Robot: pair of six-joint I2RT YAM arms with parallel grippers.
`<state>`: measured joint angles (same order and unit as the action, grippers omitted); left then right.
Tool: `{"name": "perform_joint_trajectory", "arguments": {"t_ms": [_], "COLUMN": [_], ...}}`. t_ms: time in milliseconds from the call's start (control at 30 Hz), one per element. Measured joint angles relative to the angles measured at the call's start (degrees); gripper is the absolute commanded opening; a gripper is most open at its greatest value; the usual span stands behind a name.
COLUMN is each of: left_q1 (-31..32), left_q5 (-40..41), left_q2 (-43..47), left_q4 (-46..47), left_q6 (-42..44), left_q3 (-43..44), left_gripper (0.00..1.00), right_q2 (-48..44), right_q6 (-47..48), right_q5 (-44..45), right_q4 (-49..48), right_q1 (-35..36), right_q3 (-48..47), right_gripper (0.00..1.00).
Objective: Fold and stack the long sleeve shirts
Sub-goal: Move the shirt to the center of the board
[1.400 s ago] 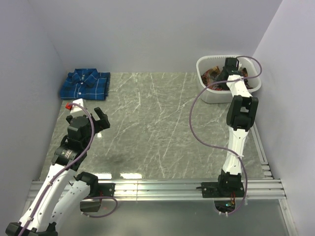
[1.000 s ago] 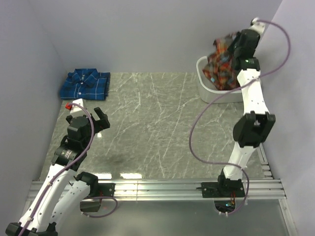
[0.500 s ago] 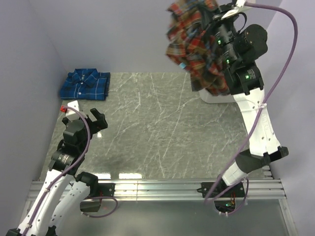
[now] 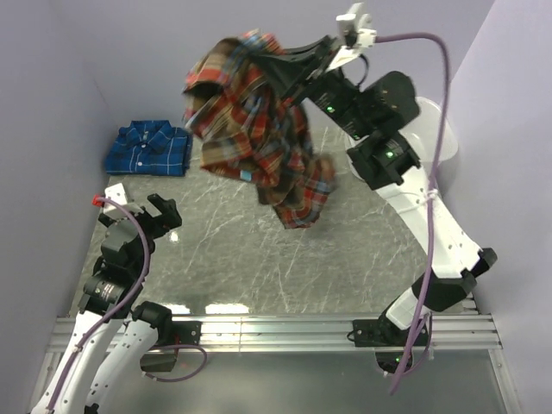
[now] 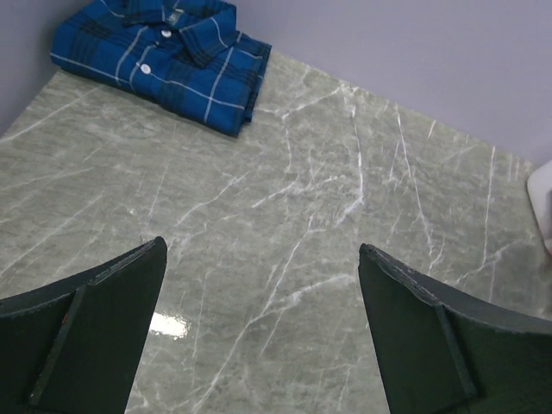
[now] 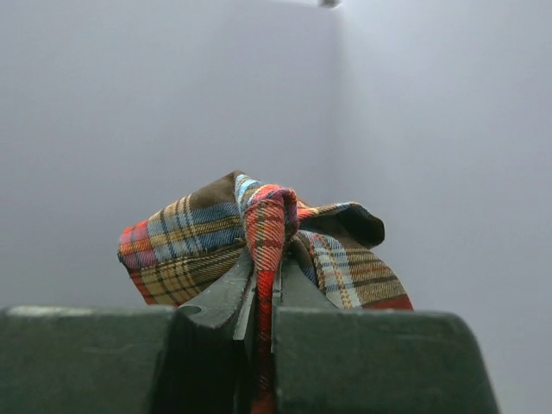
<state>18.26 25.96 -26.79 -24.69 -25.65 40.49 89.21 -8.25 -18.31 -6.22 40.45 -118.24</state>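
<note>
A red-orange plaid shirt (image 4: 259, 138) hangs bunched in the air over the middle of the table, pinched at its top by my right gripper (image 4: 269, 60), which is shut on it. In the right wrist view a fold of the red-orange plaid shirt (image 6: 267, 228) is clamped between the closed jaws of the right gripper (image 6: 266, 289). A blue plaid shirt (image 4: 149, 148) lies folded at the table's far left corner, and the left wrist view has the blue plaid shirt (image 5: 164, 56) at top left. My left gripper (image 4: 153, 216) stays open low at the near left, with only tabletop between the fingers of the left gripper (image 5: 259, 259).
A white tub (image 4: 427, 138) stands at the far right, mostly behind the right arm. Grey walls close in the left, back and right. An aluminium rail (image 4: 276, 332) runs along the near edge of the marble table (image 4: 259, 259).
My right arm has lifted the red-orange shirt out of the tub and swung it up and leftward over the table. The left arm shifted slightly left, still open.
</note>
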Motion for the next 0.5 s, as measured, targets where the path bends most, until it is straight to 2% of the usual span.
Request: {"name": "perform_joint_trajectory", "arguments": {"t_ms": [367,500], "left_q1": [0.0,-0.02], "left_q5": [5.88,7.17], "left_q2": [6.43,9.22], "left_q4": [0.11,0.94], "left_q6": [-1.22,-1.2], "left_q3": [-1.22,-2.08], "left_gripper": [0.99,0.99], "right_q2": [12.39,12.52], "right_q6": [-12.57,-16.26], "right_q5": [-4.87,-1.9], "right_q4": [-2.19,-1.6], "right_q1": [9.44,9.97], "right_q3": [0.17,3.98], "right_gripper": [0.0,0.0]}}
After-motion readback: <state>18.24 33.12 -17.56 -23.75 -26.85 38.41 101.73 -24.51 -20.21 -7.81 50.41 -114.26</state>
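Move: The plaid shirt is already bunched in my closed right fingers, high up. The board's centre lies about 8 cm ahead of that hand, level left-right and some 62 cm below. Down at board height, the folded blue shirt is about 30 cm ahead and 37 cm left, and the white bin 32 cm ahead and 38 cm right. From my left hand the board's centre is roughly 11 cm ahead, 30 cm right and 25 cm down. I keep the plaid shirt pinched in my right hand and carry it about 14 cm left and 12 cm down, the sideways travel dying out near the end while I still sink, my raised fingers tipping down and swinging further left. My empty left hand stays open and eases back, left and up about 4 cm, its fingertips tilting up a little. ##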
